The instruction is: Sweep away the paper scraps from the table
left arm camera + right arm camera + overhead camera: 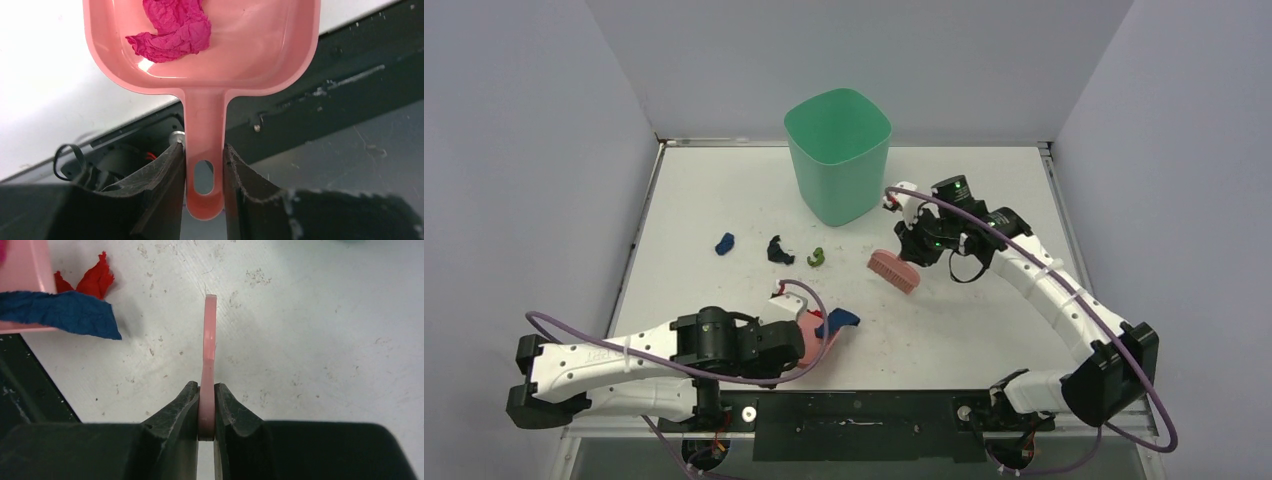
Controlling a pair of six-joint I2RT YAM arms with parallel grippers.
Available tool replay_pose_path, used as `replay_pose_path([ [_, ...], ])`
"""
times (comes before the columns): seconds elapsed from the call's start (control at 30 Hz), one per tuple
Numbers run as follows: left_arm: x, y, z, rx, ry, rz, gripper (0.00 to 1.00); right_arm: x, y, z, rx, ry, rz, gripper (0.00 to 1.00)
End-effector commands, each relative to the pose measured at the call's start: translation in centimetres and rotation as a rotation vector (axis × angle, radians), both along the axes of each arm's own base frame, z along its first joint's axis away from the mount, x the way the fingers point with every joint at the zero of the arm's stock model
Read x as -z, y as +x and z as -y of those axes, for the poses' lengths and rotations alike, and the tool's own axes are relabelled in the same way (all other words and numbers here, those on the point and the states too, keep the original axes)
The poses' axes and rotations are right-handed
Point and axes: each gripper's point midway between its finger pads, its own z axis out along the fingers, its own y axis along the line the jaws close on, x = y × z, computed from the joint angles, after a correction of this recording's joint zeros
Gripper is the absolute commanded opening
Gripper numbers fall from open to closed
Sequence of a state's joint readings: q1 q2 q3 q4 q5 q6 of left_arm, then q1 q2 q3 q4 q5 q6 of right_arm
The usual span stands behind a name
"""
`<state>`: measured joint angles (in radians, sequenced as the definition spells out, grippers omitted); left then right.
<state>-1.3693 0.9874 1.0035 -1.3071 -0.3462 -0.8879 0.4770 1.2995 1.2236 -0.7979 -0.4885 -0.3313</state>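
My left gripper (204,150) is shut on the handle of the pink dustpan (210,60), low at the table's (984,330) front edge. A magenta scrap (172,30) lies in the pan. A dark blue scrap (837,322) hangs over the pan's lip, with a red scrap (95,280) beside it. My right gripper (206,390) is shut on the pink hand brush's thin handle (210,340); the brush head (894,270) is near the table's middle. Loose paper scraps lie left of it: dark blue (725,242), black (778,250) and green (816,257).
A tall green bin (837,155) stands at the back centre, close behind the right wrist. Pale grey walls close in the table on three sides. A black metal rail (854,410) runs along the front edge under the dustpan.
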Motion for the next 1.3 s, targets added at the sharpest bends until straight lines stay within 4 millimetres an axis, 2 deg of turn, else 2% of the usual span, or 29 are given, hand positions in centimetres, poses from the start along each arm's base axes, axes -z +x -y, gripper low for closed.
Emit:
replay_pose_path([
  [0.0,0.1,-3.2,-1.4,-0.066,-0.041,-0.106,0.0,-2.2,4.5,-3.4,0.032,-0.02,0.187,0.05],
  [0.17,1.6,-5.4,-1.8,-0.051,-0.018,-0.17,0.0,-2.6,6.7,-8.1,0.008,-0.076,0.291,0.05],
  [0.33,4.0,-6.1,-2.6,-0.061,0.088,-0.194,0.0,-0.8,8.1,-12.5,-0.028,-0.156,0.374,0.05],
  [0.47,5.0,-5.9,-1.3,-0.046,0.091,-0.184,0.0,0.9,8.5,-14.8,-0.045,-0.198,0.419,0.05],
  [0.53,5.3,-5.6,-0.3,-0.024,0.072,-0.172,0.0,2.2,8.0,-15.6,-0.073,-0.217,0.404,0.05],
  [0.6,5.6,-5.1,0.6,-0.02,0.063,-0.163,0.0,3.7,6.8,-16.1,-0.114,-0.226,0.361,0.05],
  [0.73,6.6,-4.2,2.3,-0.014,0.028,-0.174,0.0,5.6,3.0,-16.5,-0.237,-0.196,0.204,0.05],
  [0.83,7.4,-2.9,3.0,-0.036,0.008,-0.173,0.0,6.5,-0.5,-15.8,-0.321,-0.186,0.078,0.05],
  [0.93,8.1,-0.9,2.8,-0.089,0.002,-0.147,0.0,7.0,-4.4,-14.7,-0.402,-0.171,-0.046,0.05],
  [1.07,8.5,1.1,3.3,-0.11,-0.03,-0.108,0.0,6.1,-7.7,-14.2,-0.446,-0.098,-0.149,0.05],
  [1.17,8.6,2.5,3.6,-0.129,-0.042,-0.079,0.0,5.1,-8.8,-14.4,-0.449,-0.048,-0.189,0.05],
  [1.27,8.4,3.4,4.0,-0.127,-0.046,-0.048,0.0,3.8,-8.9,-14.5,-0.444,-0.021,-0.189,0.05],
])
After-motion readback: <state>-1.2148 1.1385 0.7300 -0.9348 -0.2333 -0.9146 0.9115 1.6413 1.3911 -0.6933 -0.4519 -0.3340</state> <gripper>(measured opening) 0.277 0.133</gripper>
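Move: The green scrap lies on the table some 18 cm to the left of the right hand, about 9 cm farther out and 15 cm below; that hand holds the brush. The dark scrap is roughly 8 cm to the left of the green one, and the bin stands 15 cm beyond it and 4 cm to its right. The loaded dustpan's tray is about 17 cm left of the right hand and 14 cm back. From the left hand, the green scrap is some 28 cm ahead and 8 cm to the right. Leftward, out and down, the right hand carries the brush about 16 cm over to the far side of the green scrap, then draws it back some 12 cm towards the dustpan, turning counter-clockwise, to rake the scrap in. The left hand, still pinching the dustpan handle, backs off and sinks, then brings the pan forward and right as it keeps lowering towards the table. ##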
